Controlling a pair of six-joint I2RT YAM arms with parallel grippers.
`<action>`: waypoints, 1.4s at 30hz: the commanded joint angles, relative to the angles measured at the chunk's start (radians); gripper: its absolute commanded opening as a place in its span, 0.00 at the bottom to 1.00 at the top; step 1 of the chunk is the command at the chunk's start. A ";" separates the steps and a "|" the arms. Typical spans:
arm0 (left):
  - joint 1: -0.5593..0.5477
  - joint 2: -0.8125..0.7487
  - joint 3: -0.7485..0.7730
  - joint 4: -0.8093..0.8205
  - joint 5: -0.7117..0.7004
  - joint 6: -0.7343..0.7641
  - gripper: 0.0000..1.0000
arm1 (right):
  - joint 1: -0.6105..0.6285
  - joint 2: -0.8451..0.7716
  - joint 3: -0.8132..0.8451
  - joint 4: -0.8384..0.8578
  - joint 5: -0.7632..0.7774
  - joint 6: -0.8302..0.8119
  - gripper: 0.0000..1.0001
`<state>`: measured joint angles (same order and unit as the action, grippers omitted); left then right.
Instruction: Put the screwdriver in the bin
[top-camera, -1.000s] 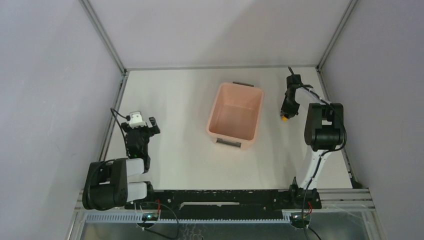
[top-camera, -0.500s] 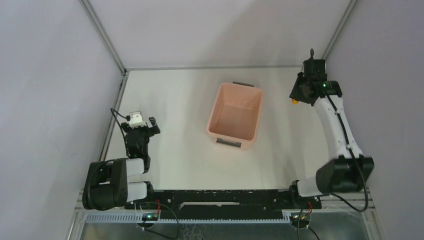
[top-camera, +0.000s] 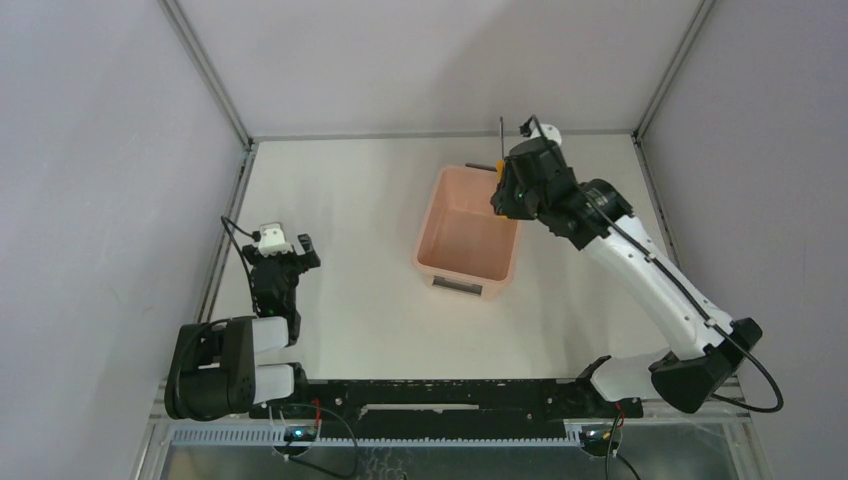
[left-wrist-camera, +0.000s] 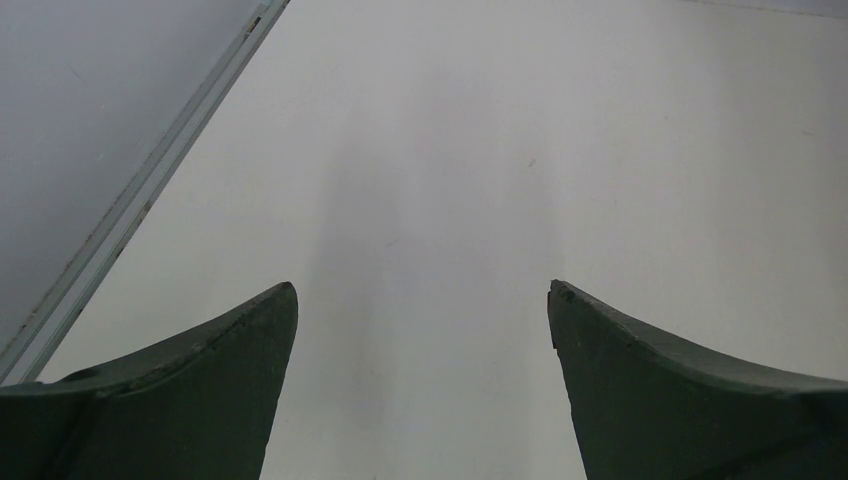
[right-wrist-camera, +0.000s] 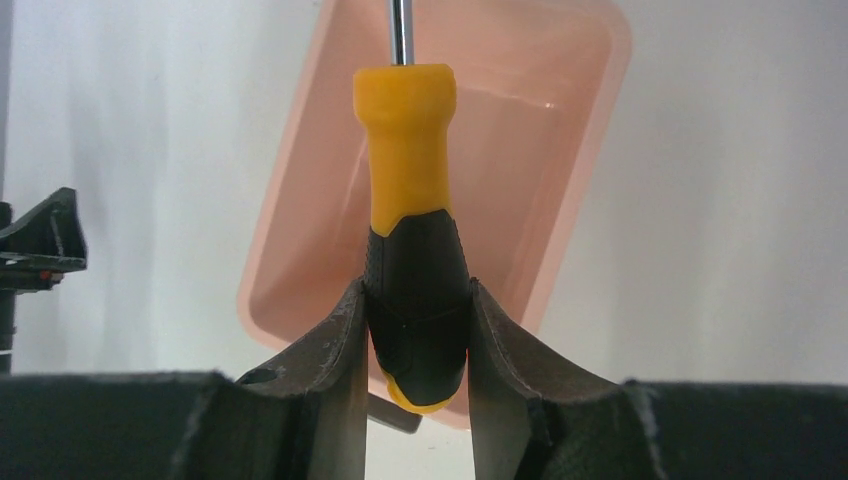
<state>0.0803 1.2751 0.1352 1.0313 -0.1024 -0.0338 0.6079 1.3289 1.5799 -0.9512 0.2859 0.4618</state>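
The pale pink bin (top-camera: 470, 235) stands in the middle of the table, and it shows below the jaws in the right wrist view (right-wrist-camera: 560, 170). My right gripper (top-camera: 505, 180) is shut on the screwdriver (right-wrist-camera: 412, 230) by its black and orange-yellow handle, high above the bin's far right corner. The grey shaft (top-camera: 501, 135) points away from the arm's base. My left gripper (top-camera: 285, 250) is open and empty at the left of the table, over bare surface in the left wrist view (left-wrist-camera: 422, 300).
Metal frame rails (top-camera: 225, 235) run along the table's left, back and right edges, with grey walls behind them. White table surface (top-camera: 350, 300) lies between the bin and the left arm.
My right arm has swung left from the table's far right corner to above the bin, carrying the screwdriver. The left arm has not moved.
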 joint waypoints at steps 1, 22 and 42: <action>-0.005 -0.019 0.049 0.041 -0.007 0.017 1.00 | 0.070 0.052 -0.091 0.100 0.082 0.120 0.00; -0.007 -0.019 0.049 0.041 -0.007 0.017 1.00 | 0.167 0.548 -0.271 0.267 0.070 0.220 0.54; -0.005 -0.018 0.049 0.041 -0.007 0.018 1.00 | 0.071 0.113 -0.185 0.106 0.291 -0.011 1.00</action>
<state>0.0803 1.2751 0.1352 1.0313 -0.1024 -0.0341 0.7437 1.5208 1.3952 -0.7837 0.4961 0.5213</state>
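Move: Up above the bin's near right part, the right hand still holds the screwdriver by its handle; the bin's middle lies about 4 cm ahead, 5 cm left and some 24 cm below. The bin's near grip is about 11 cm back and 8 cm left of the hand, its far grip roughly 19 cm ahead and 1 cm left, both about 20 cm down. From the idle left hand the bin is some 41 cm right, 1 cm ahead and slightly lower. Sinking about 27 cm down into the bin while drifting some 6 cm left, the right hand tips its fingers steeper, by about 30 degrees, with the screwdriver still pinched. Low down, the fingers open wide and let go of the handle; then the hand climbs back up about 17 cm, easing a little forward and right as the wrist tips back up. ##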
